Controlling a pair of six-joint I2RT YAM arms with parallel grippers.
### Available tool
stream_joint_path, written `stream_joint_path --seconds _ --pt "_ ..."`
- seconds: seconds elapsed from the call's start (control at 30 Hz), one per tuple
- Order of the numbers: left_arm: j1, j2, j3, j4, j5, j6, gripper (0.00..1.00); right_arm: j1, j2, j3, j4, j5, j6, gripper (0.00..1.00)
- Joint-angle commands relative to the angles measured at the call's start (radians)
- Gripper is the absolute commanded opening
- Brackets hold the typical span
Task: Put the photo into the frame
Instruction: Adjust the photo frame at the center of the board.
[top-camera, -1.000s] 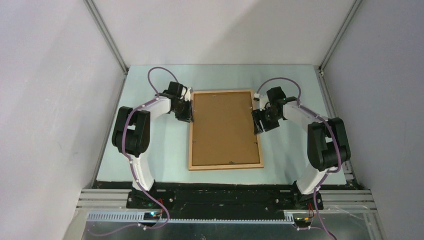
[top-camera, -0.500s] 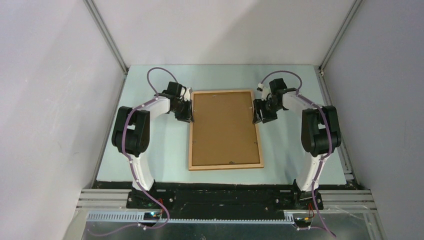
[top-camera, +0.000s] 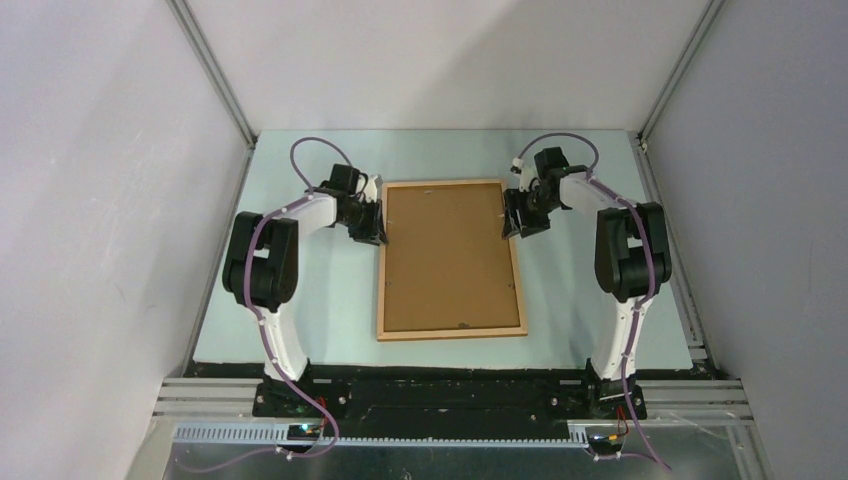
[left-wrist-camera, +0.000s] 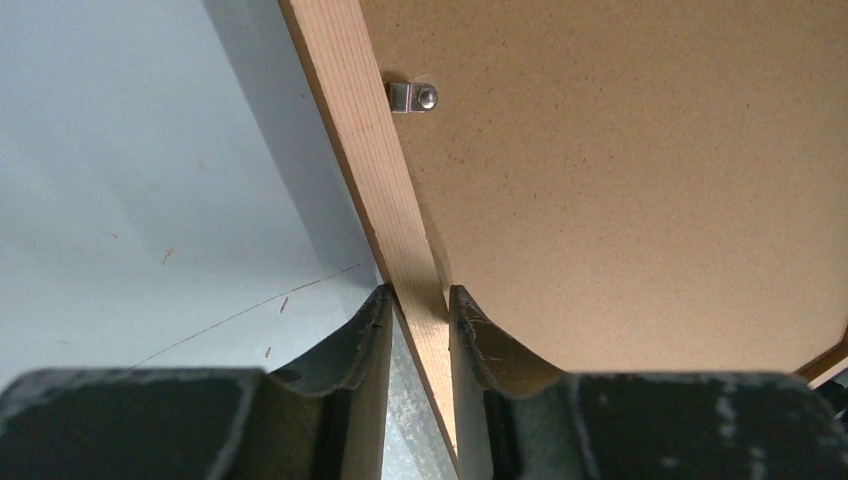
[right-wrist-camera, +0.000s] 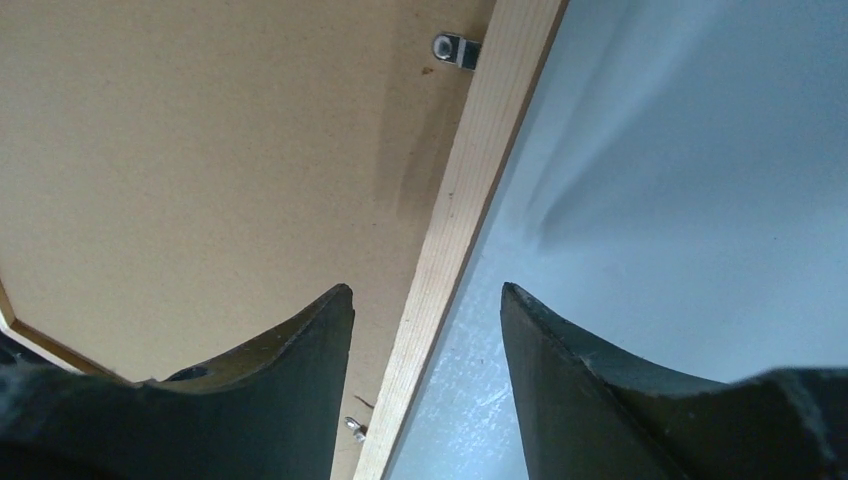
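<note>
The frame (top-camera: 450, 331) lies back side up on the table, a thin light-wood rectangle with a brown backing board (top-camera: 448, 255) set in it. The photo is hidden. My left gripper (top-camera: 377, 222) is shut on the frame's left rail near its far end; in the left wrist view both fingers pinch the wood rail (left-wrist-camera: 365, 150) at the gripper (left-wrist-camera: 418, 295). My right gripper (top-camera: 510, 215) is at the right rail near the far corner. In the right wrist view it (right-wrist-camera: 427, 295) stands open astride the rail (right-wrist-camera: 470, 180), with gaps on both sides.
Small metal retaining clips (left-wrist-camera: 412, 96) (right-wrist-camera: 455, 48) sit on the backing board along the rails. The pale green table mat (top-camera: 300, 310) is walled in by grey panels left, right and behind. Both arm bases stand at the near edge.
The right arm has swung toward the far end of the frame's right rail and its jaws have narrowed a little. The left gripper keeps its hold on the left rail.
</note>
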Motion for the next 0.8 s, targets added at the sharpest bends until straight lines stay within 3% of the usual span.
stream_joint_path --seconds 0.0,0.27,0.37,0.57,0.77 --pt "-0.012 0.014 -0.028 -0.004 0.078 0.003 0.29 0.012 0.048 0.059 -0.026 0.034 0.006 0.59" --pt "-0.013 -0.008 -0.034 -0.004 0.091 0.011 0.30 0.039 0.106 0.107 -0.033 0.086 0.001 0.49" --pt "-0.013 -0.012 -0.033 -0.004 0.092 0.012 0.32 0.048 0.114 0.115 -0.035 0.098 -0.004 0.39" --pt "-0.013 -0.029 -0.032 -0.003 0.084 0.011 0.41 0.053 0.114 0.130 -0.033 0.135 -0.022 0.20" --pt "-0.009 -0.064 -0.035 -0.004 0.035 0.022 0.57 0.055 0.127 0.188 -0.050 0.159 -0.065 0.01"
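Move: The frame's right rail passes between the right hand's open fingers, about 2 cm below it; a metal clip sits some 6 cm ahead and 2 cm left, and the frame's middle about 15 cm left and 6 cm back. The left rail is already between the left hand's closed fingers, about 1 cm down, with its nearest clip roughly 5 cm ahead and 1 cm to the right. The photo frame's right rail gets gripped: the right hand sinks about 2 cm over it while easing some 1.5 cm forward, tilts slightly, and closes its fingers from both sides until they pinch the wood. The left hand opens, letting go of the left rail, and drifts about 1 cm back and to the right. ##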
